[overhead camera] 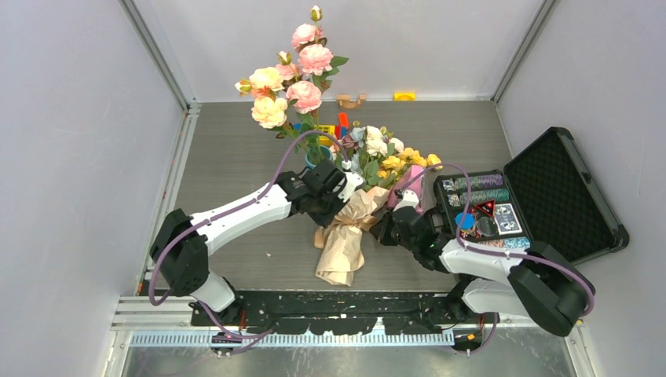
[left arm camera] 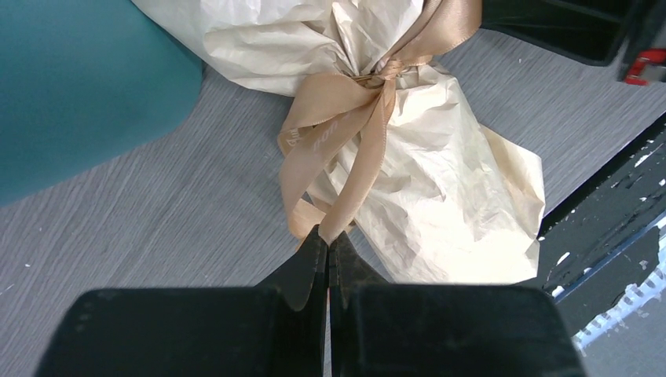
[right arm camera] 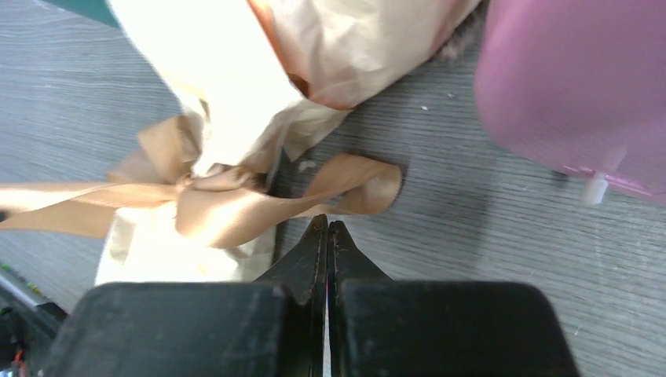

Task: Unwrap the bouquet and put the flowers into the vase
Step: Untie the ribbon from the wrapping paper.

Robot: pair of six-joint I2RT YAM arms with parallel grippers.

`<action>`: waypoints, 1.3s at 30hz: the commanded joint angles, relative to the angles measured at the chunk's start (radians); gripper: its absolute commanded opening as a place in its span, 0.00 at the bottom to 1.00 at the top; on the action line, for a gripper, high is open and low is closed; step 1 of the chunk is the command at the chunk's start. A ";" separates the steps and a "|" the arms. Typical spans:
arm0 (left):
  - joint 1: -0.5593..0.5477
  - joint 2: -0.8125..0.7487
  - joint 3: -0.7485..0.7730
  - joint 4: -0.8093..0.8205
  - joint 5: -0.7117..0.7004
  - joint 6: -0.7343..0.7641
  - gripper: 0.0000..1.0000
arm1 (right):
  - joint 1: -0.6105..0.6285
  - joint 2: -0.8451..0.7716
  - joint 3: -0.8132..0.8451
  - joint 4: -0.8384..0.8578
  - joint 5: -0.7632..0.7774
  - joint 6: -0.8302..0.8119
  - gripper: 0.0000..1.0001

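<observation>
The bouquet [overhead camera: 345,236] lies mid-table in crinkled tan paper [left arm camera: 440,188], its small yellow and white flowers [overhead camera: 385,157] pointing to the back. A tan ribbon [left arm camera: 345,118] is knotted round its neck. My left gripper [left arm camera: 328,236] is shut on one ribbon tail, just left of the wrap [overhead camera: 343,192]. My right gripper [right arm camera: 327,224] is shut, its tips at the lower edge of a curled ribbon tail [right arm camera: 353,188], just right of the wrap [overhead camera: 390,222]. The teal vase [left arm camera: 78,86] stands close behind the left gripper [overhead camera: 316,155], mostly hidden in the top view.
Tall pink and peach roses [overhead camera: 290,78] rise behind the vase. A pink box [right arm camera: 573,86] stands right of the bouquet [overhead camera: 415,188]. An open black case [overhead camera: 561,196] with a tray of small items [overhead camera: 483,212] fills the right side. Small toys [overhead camera: 351,100] lie along the back wall.
</observation>
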State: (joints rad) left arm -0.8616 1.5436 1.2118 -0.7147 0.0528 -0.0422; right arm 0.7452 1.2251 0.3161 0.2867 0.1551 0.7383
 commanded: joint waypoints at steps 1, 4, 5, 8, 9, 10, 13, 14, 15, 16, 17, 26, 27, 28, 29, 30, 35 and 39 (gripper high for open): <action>0.004 -0.029 0.004 0.026 -0.043 0.009 0.00 | 0.013 -0.107 0.014 -0.040 0.014 -0.030 0.00; 0.004 -0.020 0.009 0.018 -0.078 0.004 0.00 | 0.015 -0.183 0.001 -0.090 0.020 -0.038 0.00; 0.004 -0.017 0.011 0.016 -0.081 0.003 0.00 | 0.015 -0.193 -0.001 -0.097 0.021 -0.050 0.00; 0.004 -0.012 0.014 0.013 -0.081 0.001 0.00 | 0.015 -0.211 0.002 -0.133 0.020 -0.095 0.11; 0.004 -0.011 0.014 0.012 -0.082 0.002 0.00 | 0.015 -0.208 0.009 -0.142 0.018 -0.115 0.13; 0.004 -0.010 0.014 0.011 -0.081 0.002 0.00 | 0.015 -0.200 0.012 -0.150 0.015 -0.125 0.18; 0.004 -0.011 0.014 0.013 -0.073 0.002 0.00 | 0.016 -0.169 0.026 -0.154 0.021 -0.147 0.29; 0.004 -0.011 0.014 0.012 -0.073 0.001 0.00 | 0.016 -0.160 0.030 -0.155 0.025 -0.150 0.31; 0.005 -0.010 0.014 0.013 -0.073 0.002 0.00 | 0.014 -0.140 0.036 -0.151 0.029 -0.150 0.33; 0.004 -0.011 0.014 0.012 -0.075 0.001 0.00 | 0.014 -0.131 0.038 -0.146 0.029 -0.143 0.34; 0.004 -0.009 0.014 0.012 -0.075 0.002 0.00 | 0.014 -0.110 0.039 -0.130 0.031 -0.138 0.36; 0.004 -0.006 0.015 0.009 -0.072 0.001 0.00 | -0.008 -0.010 0.037 -0.011 0.048 -0.093 0.38; 0.004 -0.007 0.015 0.009 -0.071 0.001 0.00 | -0.013 -0.010 0.036 -0.008 0.049 -0.092 0.38; 0.004 -0.008 0.015 0.009 -0.070 0.001 0.00 | -0.023 -0.014 0.035 -0.008 0.047 -0.091 0.38; 0.004 -0.008 0.015 0.009 -0.070 0.002 0.00 | -0.027 -0.017 0.033 -0.010 0.046 -0.093 0.38; 0.004 -0.008 0.015 0.009 -0.069 0.001 0.00 | -0.037 -0.024 0.029 -0.015 0.044 -0.094 0.38; 0.004 -0.002 0.019 0.007 -0.068 0.001 0.00 | -0.072 -0.071 0.006 -0.026 0.034 -0.102 0.43; 0.004 0.001 0.022 0.004 -0.068 -0.001 0.00 | -0.106 -0.077 -0.001 -0.021 0.022 -0.112 0.46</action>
State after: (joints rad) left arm -0.8616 1.5444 1.2118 -0.7155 -0.0082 -0.0437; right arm 0.6670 1.1698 0.3161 0.2169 0.1692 0.6334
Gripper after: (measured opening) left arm 0.010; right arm 0.454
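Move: The ribbon's right-hand loop lies just beyond the right gripper's shut, empty tips: some 3 cm ahead, about 1 cm to the right and 1 cm lower. The knot is about 3 cm ahead and 6 cm left of that hand, equally low; the pink box stands some 10 cm ahead and 7 cm right, its middle about 3 cm higher. From the left gripper, pinching a ribbon tail, the loop is about 14 cm right, 1 cm ahead and 9 cm down. Lift the empty right gripper about 4 cm, then open it not quite halfway while bringing it down nearly 5 cm and slightly back and right. Finish by easing about 2.5 cm forward and a little right, lining the open gap up with the loop's outer end. Keep the left gripper shut on its ribbon tail, shifting it only about 1 cm forward and left early on. ##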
